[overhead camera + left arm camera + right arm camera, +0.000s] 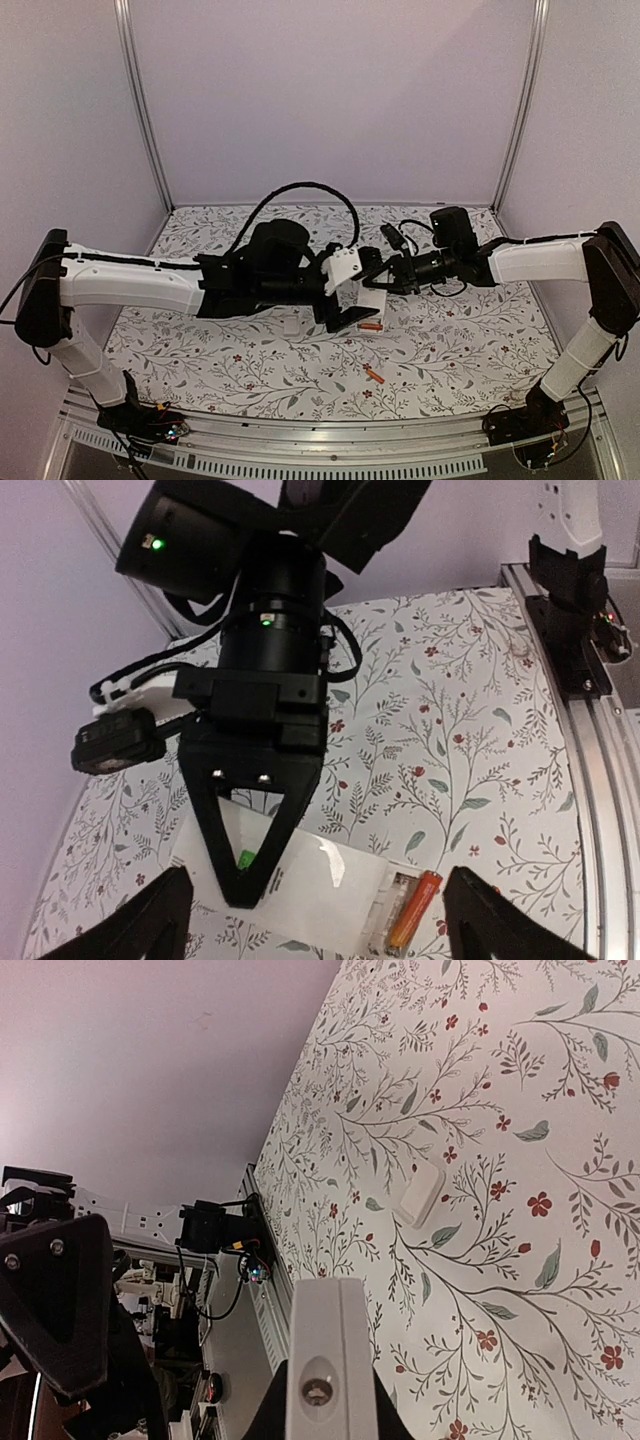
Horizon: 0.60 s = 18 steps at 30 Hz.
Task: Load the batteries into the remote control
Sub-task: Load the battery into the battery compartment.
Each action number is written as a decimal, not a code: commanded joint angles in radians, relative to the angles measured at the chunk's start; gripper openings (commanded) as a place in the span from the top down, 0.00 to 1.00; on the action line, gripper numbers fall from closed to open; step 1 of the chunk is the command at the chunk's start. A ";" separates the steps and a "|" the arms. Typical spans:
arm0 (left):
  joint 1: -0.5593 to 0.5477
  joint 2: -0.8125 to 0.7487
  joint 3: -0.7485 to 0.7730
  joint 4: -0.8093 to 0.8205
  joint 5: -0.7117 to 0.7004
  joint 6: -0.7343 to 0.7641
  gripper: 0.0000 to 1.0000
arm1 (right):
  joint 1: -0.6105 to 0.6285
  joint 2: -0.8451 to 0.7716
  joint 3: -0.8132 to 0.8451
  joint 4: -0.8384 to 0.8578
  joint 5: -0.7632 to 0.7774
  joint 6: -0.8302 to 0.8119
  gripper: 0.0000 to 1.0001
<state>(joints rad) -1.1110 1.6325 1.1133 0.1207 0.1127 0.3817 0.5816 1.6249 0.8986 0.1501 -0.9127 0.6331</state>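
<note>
The remote control [330,880] is a white bar held above the table, its battery recess facing up. My right gripper [245,875] is shut on its far half, seen end-on in the right wrist view [330,1360]. One orange battery [415,912] lies in the recess along its outer edge. My left gripper [320,930] is open, with one finger on each side of the remote and touching nothing. In the top view the remote control [372,300] hangs between both arms, and a second battery [374,376] lies loose on the table in front of it.
A small white cover plate [421,1194] lies flat on the flowered table cloth [460,350]. The metal rail [330,440] with the arm bases runs along the near edge. Purple walls close off the back and sides.
</note>
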 commanded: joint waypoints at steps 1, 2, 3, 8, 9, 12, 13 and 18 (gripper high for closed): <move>0.027 -0.080 -0.075 0.063 -0.125 -0.232 0.01 | 0.005 0.005 0.019 0.003 -0.015 0.007 1.00; 0.037 -0.101 -0.087 0.058 -0.142 -0.306 0.01 | 0.003 0.003 0.021 0.003 -0.011 0.007 1.00; 0.046 -0.118 -0.104 0.047 -0.155 -0.387 0.01 | 0.004 0.002 0.024 0.003 -0.007 0.007 1.00; 0.111 -0.177 -0.141 -0.036 -0.021 -0.663 0.00 | 0.004 -0.005 0.046 0.005 0.014 0.002 1.00; 0.123 -0.178 -0.153 -0.032 0.036 -0.696 0.00 | 0.003 -0.005 0.052 0.006 0.017 0.003 1.00; 0.148 -0.164 -0.181 0.012 0.152 -0.784 0.00 | 0.003 -0.005 0.069 0.022 0.024 0.013 1.00; 0.151 -0.154 -0.188 0.035 0.175 -0.824 0.00 | 0.003 -0.003 0.075 0.023 0.024 0.017 1.00; 0.153 -0.068 -0.191 0.129 0.250 -0.980 0.02 | 0.003 0.005 0.096 0.028 0.031 0.032 1.00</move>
<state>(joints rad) -0.9634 1.4986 0.9379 0.1669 0.2504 -0.4194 0.5816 1.6249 0.9588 0.1520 -0.8925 0.6449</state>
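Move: The battery lying in the remote's compartment is about 8 cm below the left hand, some 2 cm back and 1 cm to the right. The remote's middle is roughly 3 cm ahead, 2 cm right and 6 cm below that hand; the loose battery lies 6 cm back, 2 cm right, 20 cm down; the battery cover 7 cm ahead, 16 cm left, 21 cm down. From the right hand, already gripping the remote, the battery in it is 8 cm back, 1 cm left, 4 cm below. Swing the empty left gripper about 6 cm to the left with some 3 cm forward, out to the remote's left side, then ease it slightly back and down. Open its fingers fully and roll the wrist some 45 degrees, forward side down. Late on, lift the remote in the right gripper's kept grip about 2 cm, a little forward. ##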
